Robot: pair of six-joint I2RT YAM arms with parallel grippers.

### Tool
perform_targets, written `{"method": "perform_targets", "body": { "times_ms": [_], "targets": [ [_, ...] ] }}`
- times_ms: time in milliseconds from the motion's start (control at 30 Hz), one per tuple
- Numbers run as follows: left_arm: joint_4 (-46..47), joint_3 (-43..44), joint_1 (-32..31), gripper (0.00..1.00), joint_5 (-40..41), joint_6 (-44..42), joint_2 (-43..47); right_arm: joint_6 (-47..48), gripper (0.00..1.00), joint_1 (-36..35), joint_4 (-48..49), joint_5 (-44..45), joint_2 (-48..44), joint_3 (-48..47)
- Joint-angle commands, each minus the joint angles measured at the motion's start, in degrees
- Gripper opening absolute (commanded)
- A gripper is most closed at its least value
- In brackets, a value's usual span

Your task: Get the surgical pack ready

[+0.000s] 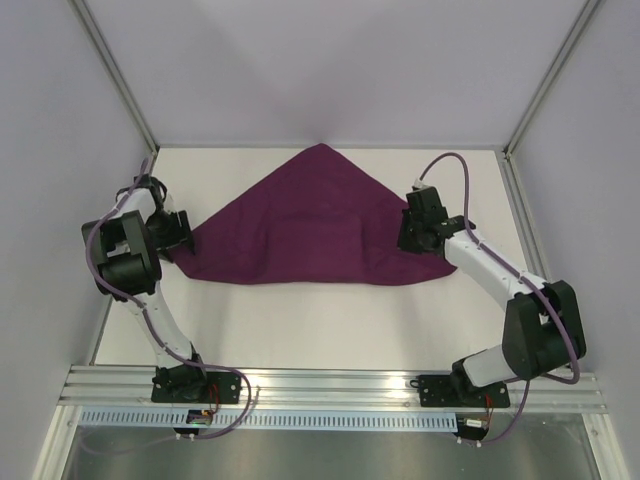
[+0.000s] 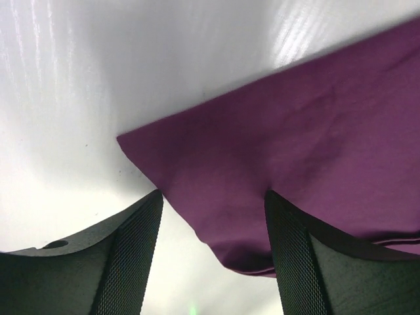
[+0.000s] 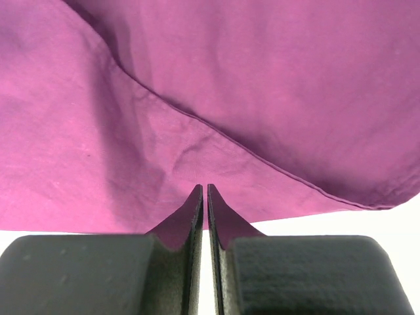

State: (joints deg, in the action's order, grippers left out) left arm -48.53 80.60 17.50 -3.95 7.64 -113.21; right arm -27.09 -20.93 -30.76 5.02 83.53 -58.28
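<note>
The surgical pack [image 1: 320, 215] is a deep-purple fabric sheet folded into a flat triangle on the white table, apex at the far side, with a low bulge in its middle. Whatever it covers is hidden. My left gripper [image 1: 180, 235] is at the sheet's left corner. In the left wrist view the left gripper [image 2: 213, 195] stands open, and the folded corner [image 2: 249, 216] lies loose on the table between its fingers [image 2: 134, 252]. My right gripper [image 1: 415, 235] hangs over the right part of the sheet. Seen from its wrist, the right gripper [image 3: 202, 188] is shut, with nothing showing between its fingertips and the fabric [image 3: 197, 98] beyond them.
White walls with aluminium corner posts [image 1: 115, 75] close in the table on three sides. An aluminium rail [image 1: 330, 385] carrying both arm bases runs along the near edge. Bare white tabletop [image 1: 320, 320] lies between the sheet and the rail.
</note>
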Motion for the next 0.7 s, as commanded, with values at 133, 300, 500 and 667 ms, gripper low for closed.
{"method": "perform_targets", "body": {
  "times_ms": [133,300,500,667],
  "targets": [
    [0.81,4.39,0.87,0.69,-4.13,2.47,-3.68,0.99,0.07,2.91,0.00,-0.18,-3.28,2.11],
    [0.46,5.71,0.96,0.51,-6.42,2.29,-6.93,-0.24,0.07,7.47,1.49,-3.69,-5.65,5.19],
    [0.28,6.68,0.87,0.00,-10.46,2.03,-7.38,-0.33,0.07,10.55,1.23,-4.05,-8.47,7.13],
    [2.12,4.22,0.87,0.00,-14.59,0.54,-1.95,0.11,0.07,13.71,1.05,-6.14,-9.96,7.92]
  ]
}}
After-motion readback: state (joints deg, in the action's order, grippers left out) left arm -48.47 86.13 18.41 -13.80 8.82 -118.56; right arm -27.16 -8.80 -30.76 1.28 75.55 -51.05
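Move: The cloth's left corner lies spread just under the left hand's open fingers, its tip about 4 cm to the left, 2 cm ahead and 1 cm below; the tray bulge under the cloth is some 29 cm to the right, level with it. From the right hand, shut and raised, the cloth's right end lies about 11 cm to the right, 2 cm back and 8 cm below, with the tray bulge 20 cm to its left, level with it. The cloth's left corner is pinched as the left hand slides forward about 3 cm, low over the table, its fingers closing fully just inside the tip; it then edges to the right, rolling some 10 degrees. The right hand, fingers still shut and empty, swings about 6 cm to the right above the cloth towards the cloth's right end, turning slightly clockwise. ##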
